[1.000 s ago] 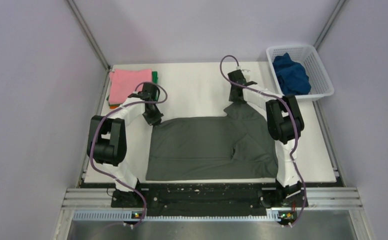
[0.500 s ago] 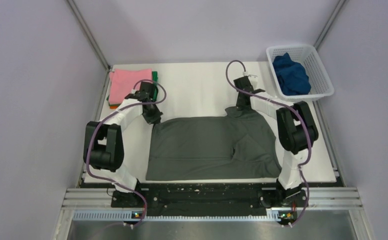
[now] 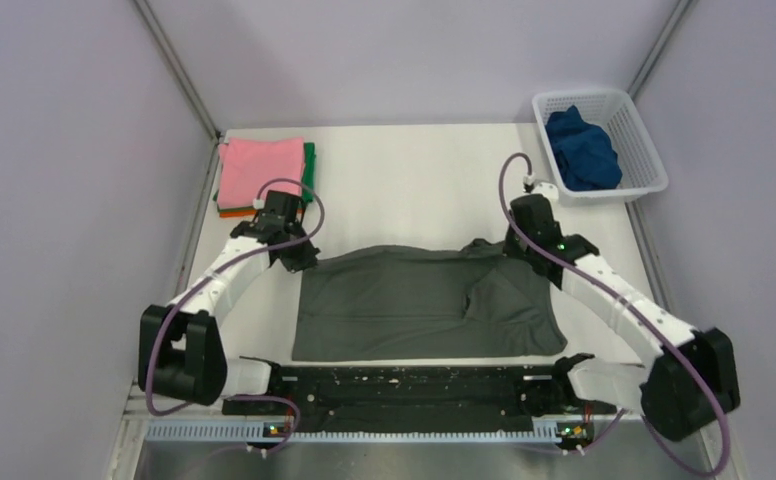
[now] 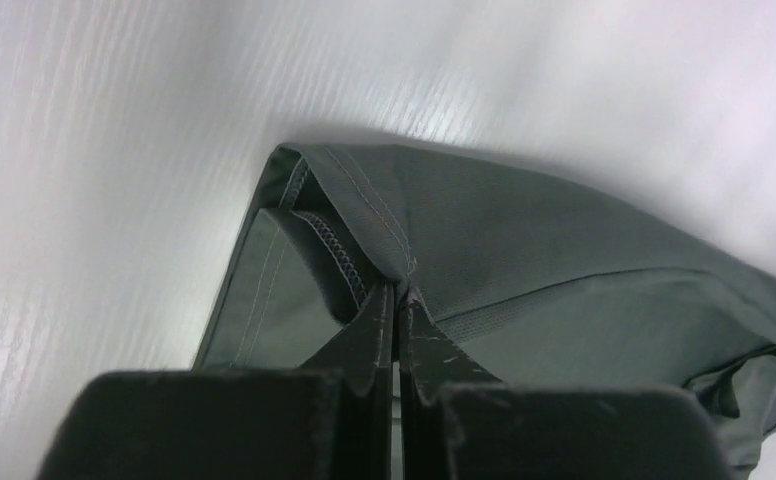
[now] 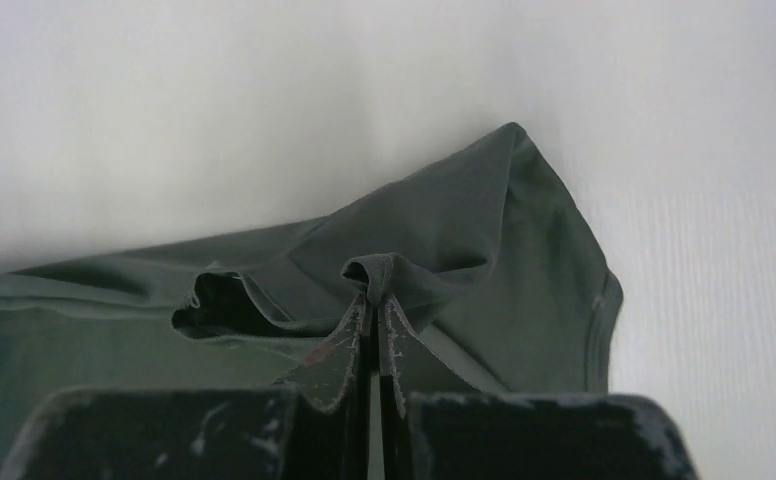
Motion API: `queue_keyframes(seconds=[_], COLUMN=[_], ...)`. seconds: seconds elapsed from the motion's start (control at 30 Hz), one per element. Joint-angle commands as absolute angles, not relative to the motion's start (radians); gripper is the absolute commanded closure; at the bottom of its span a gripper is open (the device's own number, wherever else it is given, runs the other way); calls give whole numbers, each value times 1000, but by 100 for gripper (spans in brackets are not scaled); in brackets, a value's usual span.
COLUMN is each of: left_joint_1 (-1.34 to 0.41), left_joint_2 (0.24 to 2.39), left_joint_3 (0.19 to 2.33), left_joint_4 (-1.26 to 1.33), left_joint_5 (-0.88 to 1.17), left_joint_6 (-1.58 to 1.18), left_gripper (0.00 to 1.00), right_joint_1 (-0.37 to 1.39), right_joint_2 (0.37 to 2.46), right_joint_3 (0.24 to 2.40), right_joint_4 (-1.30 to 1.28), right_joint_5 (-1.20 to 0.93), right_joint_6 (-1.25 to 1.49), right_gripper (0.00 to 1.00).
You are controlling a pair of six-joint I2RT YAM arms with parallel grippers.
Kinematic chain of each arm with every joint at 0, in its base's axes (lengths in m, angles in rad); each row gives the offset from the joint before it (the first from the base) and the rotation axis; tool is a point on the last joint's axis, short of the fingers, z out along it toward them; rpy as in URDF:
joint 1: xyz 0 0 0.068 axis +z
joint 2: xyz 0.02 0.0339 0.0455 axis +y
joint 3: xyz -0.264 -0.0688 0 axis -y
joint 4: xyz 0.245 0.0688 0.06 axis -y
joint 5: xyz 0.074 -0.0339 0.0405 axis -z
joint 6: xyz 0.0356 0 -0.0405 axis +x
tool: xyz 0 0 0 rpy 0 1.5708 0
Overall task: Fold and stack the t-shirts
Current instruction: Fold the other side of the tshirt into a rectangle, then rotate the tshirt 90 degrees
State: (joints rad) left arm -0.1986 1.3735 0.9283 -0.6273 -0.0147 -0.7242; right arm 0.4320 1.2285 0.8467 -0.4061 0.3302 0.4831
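Observation:
A dark grey t-shirt [image 3: 414, 305] lies spread across the near middle of the table. My left gripper [image 3: 300, 256] is shut on its far left corner, pinching a stitched hem [image 4: 384, 230] lifted off the table. My right gripper [image 3: 520, 247] is shut on a bunched fold [image 5: 379, 270] at the far right edge, near a sleeve. A pink t-shirt [image 3: 259, 170] sits folded at the far left on top of a green t-shirt [image 3: 309, 160] and an orange t-shirt [image 3: 234, 212]. A dark blue t-shirt [image 3: 579, 150] lies crumpled in the basket.
A white mesh basket [image 3: 644, 150] stands at the far right corner. Grey walls enclose the table on three sides. A black rail [image 3: 414, 385] with the arm bases runs along the near edge.
Both arms have drawn back toward the near edge, pulling the grey shirt's far edge with them. The right gripper closed on the cloth during this time.

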Motion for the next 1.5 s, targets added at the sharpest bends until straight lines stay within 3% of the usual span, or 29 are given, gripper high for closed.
queue_keyframes(seconds=[0.0,0.43,0.7,0.8,0.87,0.9,0.93,1.07,1.1,1.13,1.17,1.27,1.47], left_joint_1=[-202,-204,-204,-204,-204,-205,-205,-204,-204,-204,-204,-204,-246], left_joint_2=[1253,1051,967,943,890,851,823,742,732,726,730,770,908], left_joint_3=[853,699,608,590,582,588,598,645,655,660,667,671,600], left_joint_4=[-597,-634,-679,-742,-780,-805,-827,-856,-848,-835,-818,-754,-531], left_joint_5=[32,63,48,11,-50,-71,-85,-87,-74,-58,-26,90,297], left_joint_6=[-733,-746,-774,-818,-837,-843,-846,-848,-844,-838,-829,-807,-807], left_gripper=[100,100,99,84,55,47,45,30,9,2,1,1,1], right_joint_1=[444,447,461,481,500,502,502,502,502,502,503,502,503], right_joint_2=[1003,705,691,656,596,564,529,460,458,461,465,504,661], right_joint_3=[792,667,630,585,564,562,561,573,576,576,571,531,486], right_joint_4=[-536,-841,-944,-1002,-1024,-1038,-1041,-1008,-975,-931,-882,-713,-630], right_joint_5=[312,144,42,36,7,-25,-48,-135,-154,-175,-205,-228,-52], right_joint_6=[516,611,722,777,797,806,796,732,723,719,719,730,799], right_gripper=[100,100,99,86,75,69,60,38,30,7,2,1,1])
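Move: My left hand keeps the shirt's lifted edge pinched. The lengthwise edge of the near folded strip lies about 11 cm back and 6 cm below it, the shirt's near border roughly 21 cm back, and the finished stack some 27 cm ahead and 11 cm left. My right hand still holds the far sleeve. The near folded-in sleeve is around 14 cm back, 2 cm right and 10 cm below it; the near border is about 24 cm back. I draw both hands back together, carrying the held edge over the shirt towards the near strip: my right swings up a little, then back and down some 20 cm in all, tipping its fingers steeper, while my left goes back about 11 cm and sinks slightly. Near the end of the pull both grippers open wide and let go of the cloth, then lift a few centimetres, easing forward and inward. ##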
